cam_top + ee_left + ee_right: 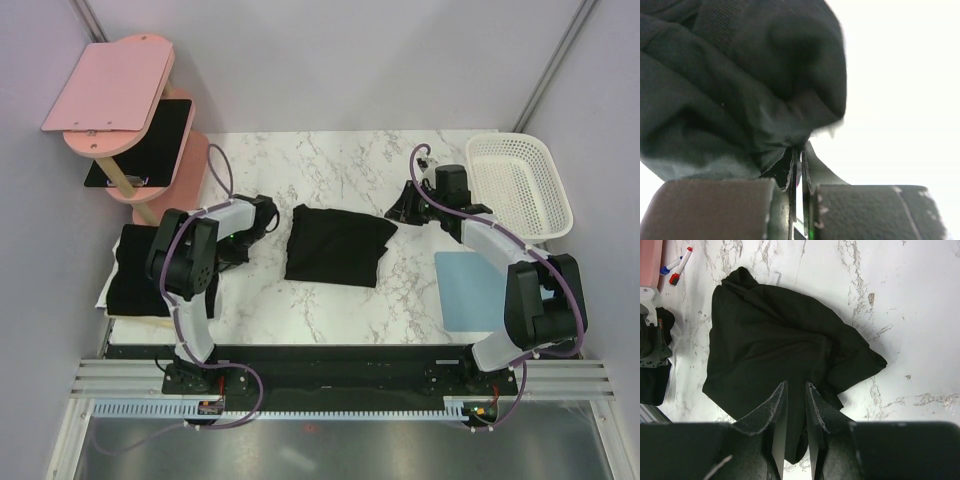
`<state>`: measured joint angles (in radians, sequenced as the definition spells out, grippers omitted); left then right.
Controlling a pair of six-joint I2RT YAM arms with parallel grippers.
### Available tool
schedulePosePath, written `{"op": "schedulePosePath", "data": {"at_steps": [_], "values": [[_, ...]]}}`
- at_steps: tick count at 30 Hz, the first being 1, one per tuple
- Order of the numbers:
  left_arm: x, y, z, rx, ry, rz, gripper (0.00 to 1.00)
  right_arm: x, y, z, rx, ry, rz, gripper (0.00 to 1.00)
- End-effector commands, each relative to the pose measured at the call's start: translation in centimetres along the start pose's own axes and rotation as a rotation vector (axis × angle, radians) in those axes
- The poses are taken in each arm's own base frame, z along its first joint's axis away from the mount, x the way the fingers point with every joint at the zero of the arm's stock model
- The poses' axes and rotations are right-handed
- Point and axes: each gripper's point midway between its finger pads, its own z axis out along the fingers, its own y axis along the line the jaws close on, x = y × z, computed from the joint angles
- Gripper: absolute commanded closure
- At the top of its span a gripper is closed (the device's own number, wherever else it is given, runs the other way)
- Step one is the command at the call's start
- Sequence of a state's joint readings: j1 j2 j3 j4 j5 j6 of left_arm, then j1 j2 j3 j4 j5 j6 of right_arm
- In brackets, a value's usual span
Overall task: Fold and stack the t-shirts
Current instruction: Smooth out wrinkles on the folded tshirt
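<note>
A black t-shirt (335,245) lies loosely folded on the marble table (350,170). It fills the middle of the right wrist view (775,345). My left gripper (268,213) sits at the right edge of another black pile. In the left wrist view it (800,150) is shut, with bunched black fabric (740,85) pinched at its tips. My right gripper (403,207) hovers by the shirt's right corner. Its jaws (796,385) stand a little apart, above the cloth, with nothing between them. That other pile of black t-shirts (135,270) rests at the table's left edge.
A white plastic basket (520,185) stands at the back right, with a light blue mat (470,290) in front of it. A pink shelf unit (110,100) at the back left carries a black board (145,140). Two markers (680,262) lie beyond the shirt.
</note>
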<state>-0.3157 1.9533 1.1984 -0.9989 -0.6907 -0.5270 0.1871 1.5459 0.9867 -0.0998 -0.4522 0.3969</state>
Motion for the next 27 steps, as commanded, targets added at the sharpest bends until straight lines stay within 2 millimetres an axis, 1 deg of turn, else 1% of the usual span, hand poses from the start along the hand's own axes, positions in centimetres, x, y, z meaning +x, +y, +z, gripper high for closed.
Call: {"op": "schedulePosePath", "data": {"at_steps": [1, 2, 3, 4, 5, 7, 8, 10, 12, 13, 14, 15, 16, 17, 18, 19, 20, 21, 22, 23, 25, 26, 27], "values": [[-3.8, -7.1, -6.6, 0.322, -0.151, -0.030, 0.98, 0.3, -0.1, 0.3, -0.023, 0.003, 0.003, 0.72], [-4.8, -7.5, -7.7, 0.345, -0.174, -0.044, 0.98, 0.5, -0.1, 0.4, -0.023, 0.007, 0.004, 0.72], [-5.0, -7.9, -8.2, 0.362, -0.172, -0.044, 0.98, 0.7, -0.2, 0.4, -0.023, 0.012, 0.006, 0.72], [-5.3, -8.4, -8.3, 0.376, -0.168, -0.055, 0.98, 0.8, -0.2, 0.3, -0.023, 0.013, 0.005, 0.72], [-6.0, -8.9, -9.0, 0.403, -0.176, -0.061, 0.98, 0.9, -0.3, 0.3, -0.021, 0.013, 0.005, 0.71], [-6.4, -9.7, -9.4, 0.424, -0.169, -0.058, 0.98, 1.2, -0.5, 0.3, -0.015, 0.020, 0.009, 0.71], [-7.1, -9.9, -10.0, 0.441, -0.182, -0.064, 0.98, 1.4, -0.6, 0.3, -0.013, 0.026, 0.012, 0.71], [-7.5, -10.4, -10.7, 0.464, -0.189, -0.059, 0.98, 1.9, -0.6, 0.4, -0.016, 0.041, 0.018, 0.71], [-7.9, -10.4, -11.8, 0.487, -0.205, -0.056, 0.94, 2.6, -0.8, 0.5, -0.020, 0.060, 0.031, 0.73], [-7.9, -10.4, -12.3, 0.495, -0.214, -0.057, 0.82, 3.0, -0.4, 0.5, -0.045, 0.074, 0.032, 0.76], [-8.1, -10.0, -13.3, 0.510, -0.238, -0.070, 0.75, 3.1, -0.1, 0.6, -0.064, 0.075, 0.041, 0.93], [-7.8, -10.2, -14.2, 0.526, -0.250, -0.070, 0.64, 3.8, 0.0, 0.7, -0.084, 0.093, 0.054, 1.00], [-7.7, -10.1, -15.0, 0.540, -0.267, -0.076, 0.41, 4.1, 0.4, 0.8, -0.106, 0.098, 0.059, 1.00], [-7.7, -9.6, -16.1, 0.553, -0.296, -0.086, 0.31, 4.6, 1.2, 1.0, -0.133, 0.117, 0.049, 1.00], [-7.5, -9.7, -17.2, 0.563, -0.323, -0.079, 0.24, 5.1, 1.6, 1.2, -0.138, 0.128, 0.040, 1.00], [-7.4, -9.7, -17.8, 0.573, -0.338, -0.083, 0.17, 5.5, 2.0, 1.4, -0.142, 0.139, 0.028, 1.00], [-7.4, -9.6, -18.5, 0.586, -0.353, -0.087, 0.15, 6.3, 2.8, 1.8, -0.146, 0.156, 0.008, 1.00], [-7.3, -9.7, -19.6, 0.613, -0.374, -0.091, 0.14, 6.9, 3.1, 2.1, -0.148, 0.172, 0.000, 1.00], [-7.2, -9.8, -20.1, 0.629, -0.381, -0.090, 0.13, 7.4, 3.3, 2.4, -0.149, 0.187, -0.003, 1.00], [-7.1, -9.9, -20.3, 0.642, -0.383, -0.092, 0.13, 8.2, 4.0, 2.7, -0.160, 0.209, -0.014, 1.00], [-7.1, -10.4, -21.1, 0.694, -0.398, -0.104, 0.13, 9.5, 3.8, 3.7, -0.148, 0.249, -0.012, 1.00], [-6.8, -10.8, -20.9, 0.707, -0.392, -0.096, 0.13, 10.3, 3.8, 4.0, -0.141, 0.273, -0.014, 1.00], [-7.2, -11.5, -21.6, 0.759, -0.411, -0.104, 0.12, 11.1, 2.8, 4.8, -0.100, 0.298, -0.004, 1.00]]}}
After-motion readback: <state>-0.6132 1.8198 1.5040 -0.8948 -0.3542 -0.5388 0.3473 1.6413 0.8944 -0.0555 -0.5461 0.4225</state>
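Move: The left fingers already pinch the right edge of the black pile, whose middle is about 10 cm left and 3 cm back. The folded tshirt's middle lies some 29 cm right and 3 cm ahead; the markers are about 10 cm straight ahead. From the right hand the folded tshirt is about 11 cm left, 5 cm back and 11 cm below; the basket stands some 28 cm right and 7 cm ahead. Left drags the pinched pile about 15 cm right-forward, opens, rises rightward; right shuts, sinking back-left over the folded tshirt. ##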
